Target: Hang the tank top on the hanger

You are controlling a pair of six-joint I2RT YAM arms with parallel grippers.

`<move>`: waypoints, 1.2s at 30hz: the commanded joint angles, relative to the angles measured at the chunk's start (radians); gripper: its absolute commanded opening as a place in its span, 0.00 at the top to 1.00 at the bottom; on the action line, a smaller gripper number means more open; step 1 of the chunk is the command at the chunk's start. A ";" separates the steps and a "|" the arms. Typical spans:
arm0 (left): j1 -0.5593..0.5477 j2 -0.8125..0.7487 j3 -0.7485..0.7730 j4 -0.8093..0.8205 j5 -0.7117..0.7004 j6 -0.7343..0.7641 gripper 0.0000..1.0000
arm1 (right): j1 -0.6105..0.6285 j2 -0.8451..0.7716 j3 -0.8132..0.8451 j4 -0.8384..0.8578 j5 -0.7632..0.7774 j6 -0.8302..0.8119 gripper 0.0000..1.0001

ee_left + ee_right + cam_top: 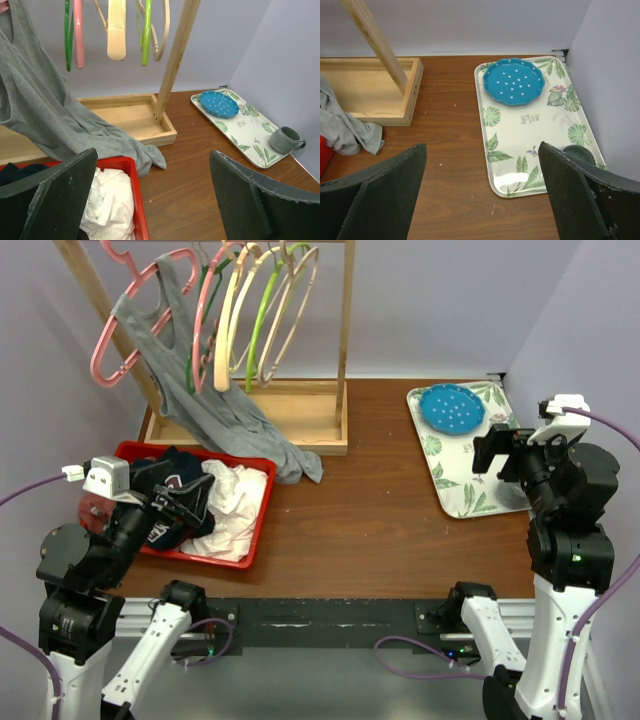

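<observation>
The dark navy tank top [176, 464] with red trim lies crumpled in the left part of a red bin [258, 528]. A small edge of it shows in the left wrist view [14, 173]. The thin tan hanger [302, 298] hangs rightmost on the wooden rack, also in the left wrist view [163, 31]. My left gripper [186, 508] is open and empty, high over the bin [152, 151]. My right gripper [486, 454] is open and empty above the tray's left edge [482, 145].
A grey tank top [215, 410] hangs from a pink hanger [125, 310] and drapes over the rack's wooden base [310, 430]. A white garment [236, 504] fills the bin's right part. The leaf-print tray [462, 488] holds a blue plate [451, 408] and a grey mug [286, 140].
</observation>
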State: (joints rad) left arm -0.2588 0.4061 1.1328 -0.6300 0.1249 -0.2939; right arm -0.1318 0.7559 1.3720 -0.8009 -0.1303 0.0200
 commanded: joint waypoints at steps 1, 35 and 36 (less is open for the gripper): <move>-0.007 -0.003 -0.001 0.015 -0.010 0.013 0.00 | -0.005 -0.006 0.004 0.029 -0.008 0.009 0.01; -0.008 0.054 -0.254 -0.123 -0.461 -0.274 0.02 | 0.000 0.075 -0.482 0.140 -0.905 -0.387 0.01; -0.008 0.078 -0.264 -0.105 -0.458 -0.290 0.03 | 0.000 0.086 -0.502 0.156 -0.899 -0.394 0.01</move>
State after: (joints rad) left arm -0.2626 0.4023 0.9356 -0.7689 -0.2707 -0.4877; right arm -0.1318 0.8108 0.9382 -0.7582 -0.9810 -0.3393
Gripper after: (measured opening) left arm 0.990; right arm 0.986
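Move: The grey tank top hangs from the pink hanger, its lower end trailing onto the table; that end lies about 27 cm ahead of the left hand, 17 cm to its right and 40 cm below. From the left hand, the red bin is some 12 cm ahead, 10 cm left and 36 cm down, and the stand's wooden base about 42 cm ahead, 3 cm right, at table height. From the right hand, the lower end is roughly 19 cm ahead, 31 cm left and 39 cm down; the tray is 26 cm ahead, 14 cm right and 40 cm down. The tank top's lower end is what both empty, open hands draw nearer to after holding still at first. The right sinks about 14 cm while sweeping some 12 cm left, swinging counter-clockwise to face across the table. The left drops about 11 cm towards the red bin, drifting left, then also forward, turning counter-clockwise and tipping its fingers down. Neither touches anything. ##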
